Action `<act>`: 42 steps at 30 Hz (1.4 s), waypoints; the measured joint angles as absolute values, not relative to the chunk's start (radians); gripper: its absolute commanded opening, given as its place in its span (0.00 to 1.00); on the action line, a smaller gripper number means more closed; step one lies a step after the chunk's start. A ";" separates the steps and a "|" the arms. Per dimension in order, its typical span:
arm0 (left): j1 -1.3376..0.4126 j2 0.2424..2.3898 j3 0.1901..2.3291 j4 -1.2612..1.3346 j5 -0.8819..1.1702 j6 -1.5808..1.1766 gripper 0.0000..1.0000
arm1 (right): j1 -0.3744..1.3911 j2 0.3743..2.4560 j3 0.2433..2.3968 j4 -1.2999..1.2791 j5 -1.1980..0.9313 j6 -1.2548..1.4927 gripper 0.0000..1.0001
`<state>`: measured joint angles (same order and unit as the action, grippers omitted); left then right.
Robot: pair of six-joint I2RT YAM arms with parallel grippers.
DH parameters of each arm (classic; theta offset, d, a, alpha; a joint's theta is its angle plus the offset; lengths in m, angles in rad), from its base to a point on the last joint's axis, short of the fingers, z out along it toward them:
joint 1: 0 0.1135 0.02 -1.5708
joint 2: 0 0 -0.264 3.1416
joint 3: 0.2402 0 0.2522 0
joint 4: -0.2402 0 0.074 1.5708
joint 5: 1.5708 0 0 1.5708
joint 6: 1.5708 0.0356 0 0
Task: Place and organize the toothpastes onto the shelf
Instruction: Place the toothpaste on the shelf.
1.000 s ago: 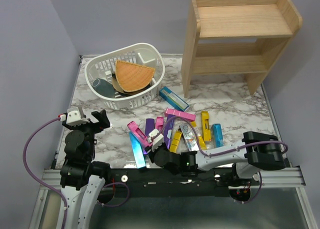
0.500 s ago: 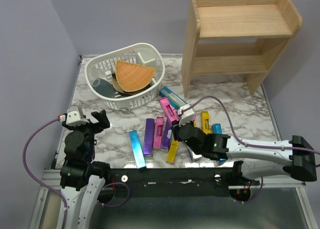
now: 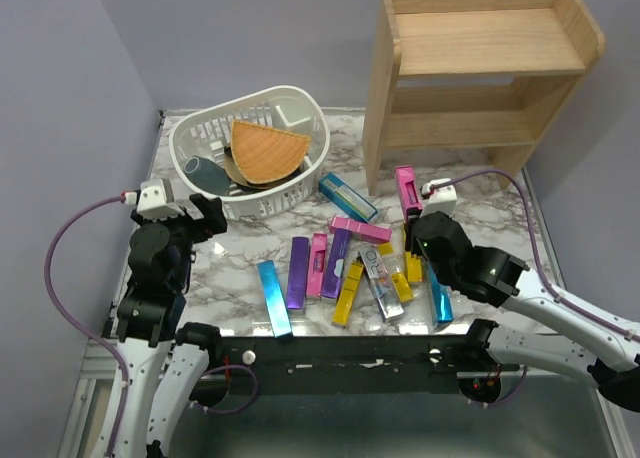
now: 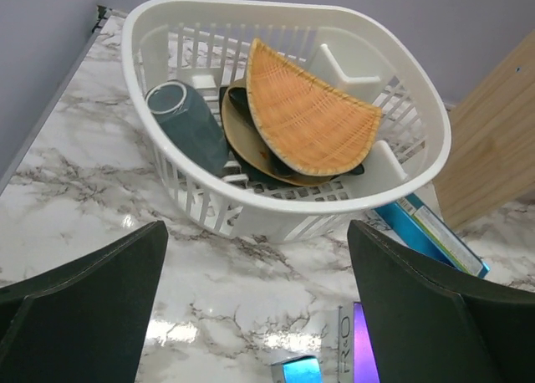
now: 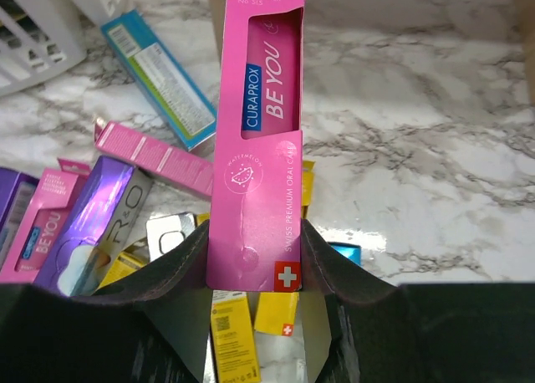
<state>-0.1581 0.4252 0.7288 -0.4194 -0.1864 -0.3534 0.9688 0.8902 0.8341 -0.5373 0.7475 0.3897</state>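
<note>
My right gripper is shut on a magenta pink toothpaste carton, holding it by its near end above the marble, just in front of the foot of the wooden shelf. In the right wrist view the pink carton stands lengthwise between the pads of the gripper. Several other toothpastes lie in a loose pile at the table's front middle, and a blue one lies by the basket. At the left my left gripper stays open and empty, facing the basket.
A white slotted basket at the back left holds an orange wedge and a grey cup; its rim fills the left wrist view. Purple walls close in the left and right sides.
My right arm has lifted the pink carton from the left of the pile and carried it right and away, toward the foot of the shelf. The left arm has shifted only slightly.
</note>
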 measured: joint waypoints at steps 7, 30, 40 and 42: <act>-0.158 0.729 0.925 -0.332 -0.120 -0.376 0.99 | 0.854 0.857 0.923 -0.581 0.747 0.304 0.41; -0.156 0.826 0.826 -0.174 -0.091 -0.262 0.99 | 0.508 1.198 0.986 0.020 0.387 0.102 0.41; -0.177 0.736 0.826 -0.174 -0.102 -0.288 0.99 | 0.489 1.377 0.973 0.264 0.379 0.051 0.44; -0.177 0.732 0.826 -0.174 -0.102 -0.288 0.99 | 0.489 1.401 0.973 0.295 0.379 0.049 0.46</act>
<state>-0.1772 0.7319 0.8265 -0.1741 -0.1020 -0.2882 0.4889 1.4010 0.9730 0.2947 0.3794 0.0490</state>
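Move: Out ahead of the right hand, which already holds the pink toothpaste box, the left end of the lower shelf lies about 28 cm forward, barely 1 cm left and some 2 cm lower. The shelf's left side panel starts about 20 cm ahead and 6 cm left. Some 19 cm below the hand, a blue-white box lies 12 cm ahead and 12 cm left. From the left hand, that shelf end is roughly 28 cm ahead, 44 cm right and 8 cm lower. Swinging up about 6 cm and 4 cm right first, the right hand then reaches some 17 cm forward and eases back left. It carries the pinched pink box far end first into the lower bay, beside the left panel, levelling its fingers by about 15 degrees and sinking slightly near the end. The open, empty left hand goes forward towards the basket, bobbing down and up on the way. ##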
